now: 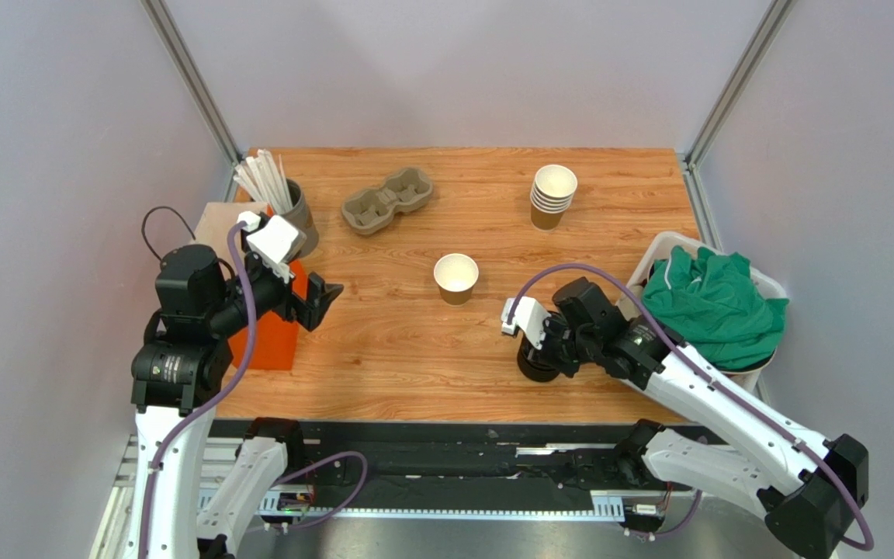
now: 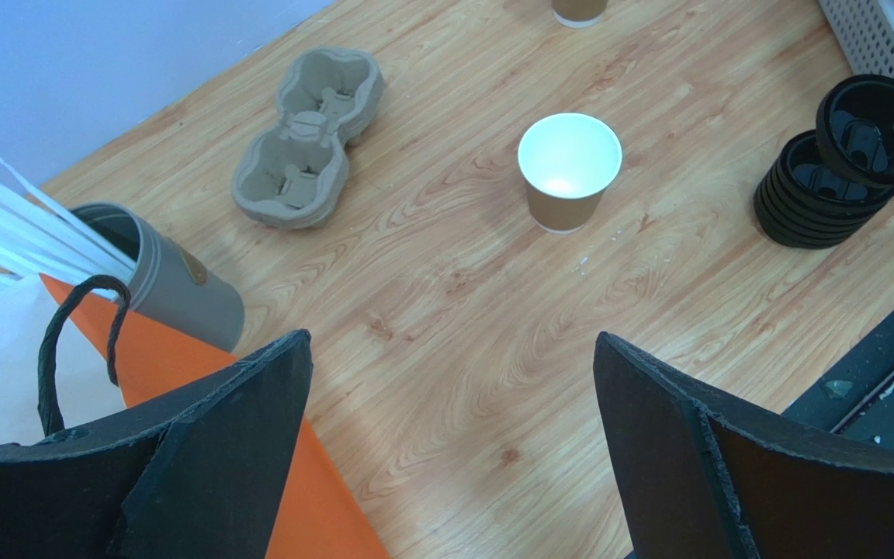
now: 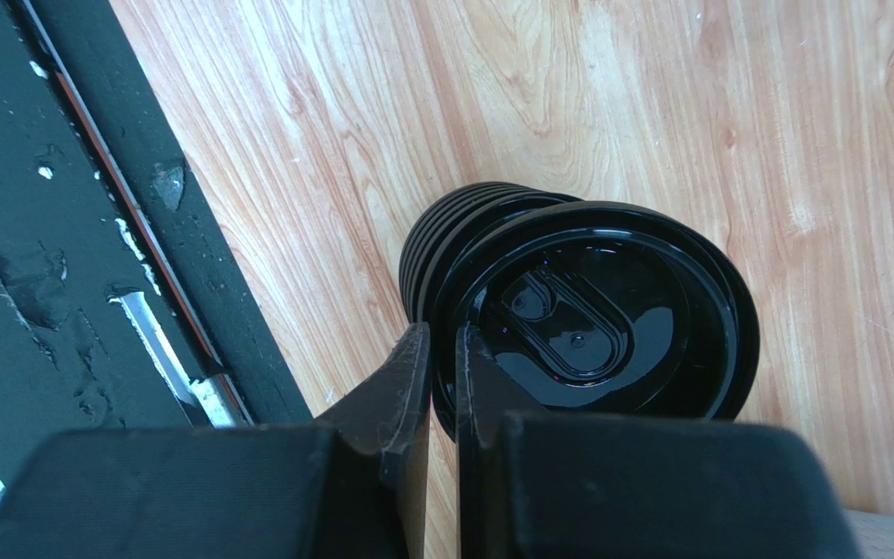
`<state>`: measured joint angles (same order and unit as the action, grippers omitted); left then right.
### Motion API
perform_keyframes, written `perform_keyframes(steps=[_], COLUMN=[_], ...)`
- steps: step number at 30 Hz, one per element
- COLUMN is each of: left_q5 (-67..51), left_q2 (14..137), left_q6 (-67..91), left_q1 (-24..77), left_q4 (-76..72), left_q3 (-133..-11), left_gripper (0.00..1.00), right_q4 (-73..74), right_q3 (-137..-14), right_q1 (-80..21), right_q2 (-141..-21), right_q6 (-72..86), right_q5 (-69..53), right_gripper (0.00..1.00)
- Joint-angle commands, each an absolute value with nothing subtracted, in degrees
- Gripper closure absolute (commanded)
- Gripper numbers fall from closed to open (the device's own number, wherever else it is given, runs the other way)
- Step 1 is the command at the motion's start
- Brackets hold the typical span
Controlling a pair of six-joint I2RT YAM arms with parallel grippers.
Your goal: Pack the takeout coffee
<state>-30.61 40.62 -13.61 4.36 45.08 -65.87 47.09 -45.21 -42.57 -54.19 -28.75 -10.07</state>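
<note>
The takeout coffee's brown paper cup (image 1: 455, 277), white inside, stands upright and open-topped at the table's middle, seen also in the left wrist view (image 2: 568, 175). My right gripper (image 1: 537, 340) (image 3: 441, 349) is shut on the rim of one black lid (image 3: 597, 315) (image 2: 877, 122), which tilts just above the pile of black lids (image 3: 440, 239) (image 2: 807, 192) near the front edge. My left gripper (image 1: 323, 297) (image 2: 452, 344) hangs open over bare wood at the left, nothing between its fingers.
A stack of lidless brown cups (image 1: 552, 195) stands at the back right. A cardboard cup carrier (image 1: 386, 198) (image 2: 310, 134) lies at the back. A grey holder of white straws (image 1: 283, 210) and an orange bag (image 1: 265, 332) are left. A white basket (image 1: 664, 247) holds green cloth.
</note>
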Motion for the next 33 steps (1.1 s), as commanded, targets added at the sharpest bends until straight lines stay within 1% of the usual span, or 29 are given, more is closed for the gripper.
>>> perform_keyframes(steps=[1,4,7,9,11,12,13,15,17,21,25,27,30,32,33], left_q5=[-31.9,-33.6,-40.7,-41.8,-37.8,-35.7,-32.6,-30.5,-27.3,-21.7,-16.2,-16.0,-22.2,-27.2,-29.2], left_q2=[39.8,39.7,40.5,41.6,42.9,43.5,44.7,46.3,48.6,50.7,50.9,50.9,49.2,45.7,44.4], left_q6=[-12.8,-12.8,-14.0,-16.8,-21.1,-22.7,-24.3,-27.4,-29.0,-33.2,-44.1,-46.9,-55.4,-65.1,-68.7], left_q1=[4.0,4.0,4.3,7.0,10.4,14.3,15.7,18.4,19.5,21.5,22.8,24.3,26.5,29.4,30.1], left_q4=[42.9,42.9,43.3,44.0,44.8,45.8,46.1,46.4,46.1,46.7,50.3,52.9,54.4,54.1,54.1], left_q3=[-65.5,-66.1,-67.0,-67.7,-68.1,-68.6,-68.8,-69.7,-71.0,-73.9,-78.7,-83.0,-84.4,-81.1,-79.4], left_gripper=[0.01,0.01,0.01,0.01,0.01,0.01,0.01,0.01,0.01,0.01,0.01,0.01,0.01,0.01,0.01], right_q4=[46.7,47.8,49.8,52.8,56.2,57.3,58.3,61.4,63.9,67.0,69.9,72.0,74.0,76.4,77.9], right_q3=[-47.3,-49.1,-52.1,-55.9,-58.8,-62.1,-63.6,-68.3,-71.5,-79.1,-84.8,-87.8,-91.3,-93.2,-95.8], right_q1=[-42.8,-42.8,-42.8,-42.8,-42.8,-42.8,-42.8,-42.8,-42.7,-42.8,-42.8,-42.8,-42.8,-42.8,-42.9], right_q2=[-54.0,-54.3,-53.4,-53.7,-54.6,-55.0,-55.5,-56.9,-58.8,-62.5,-65.8,-66.6,-68.0,-69.8,-70.4], right_q6=[-28.2,-28.4,-29.5,-30.3,-31.3,-31.6,-32.1,-32.5,-33.0,-33.5,-33.6,-33.7,-34.4,-35.2,-36.0], right_q5=[-10.6,-11.4,-14.9,-17.5,-21.4,-22.8,-25.7,-28.6,-32.3,-35.0,-38.3,-39.8,-43.1,-46.3,-47.5], right_gripper=[0.93,0.93,0.94,0.94,0.94,0.94,0.94,0.93,0.93,0.93,0.93,0.93,0.92,0.91,0.89])
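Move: Some 17 cm to the left of the right hand and 14 cm farther out stands the single paper cup, about 5 cm lower; the lid stack is right under that hand, around 3 cm to its left and 1 cm ahead. For the empty left hand, the same cup lies roughly 21 cm to the right, 11 cm ahead and 26 cm below, with the orange bag about 14 cm to its left, level with it and 18 cm lower. Lifting the already pinched black lid well clear of the stack, the right hand rises about 19 cm while drifting left and a little back, turning counter-clockwise with its left side coming up, grip kept. The left hand, still wide open and empty, shifts some 5 cm right, then rises, rolling left side up, tipping its fingers upward and turning clockwise. ##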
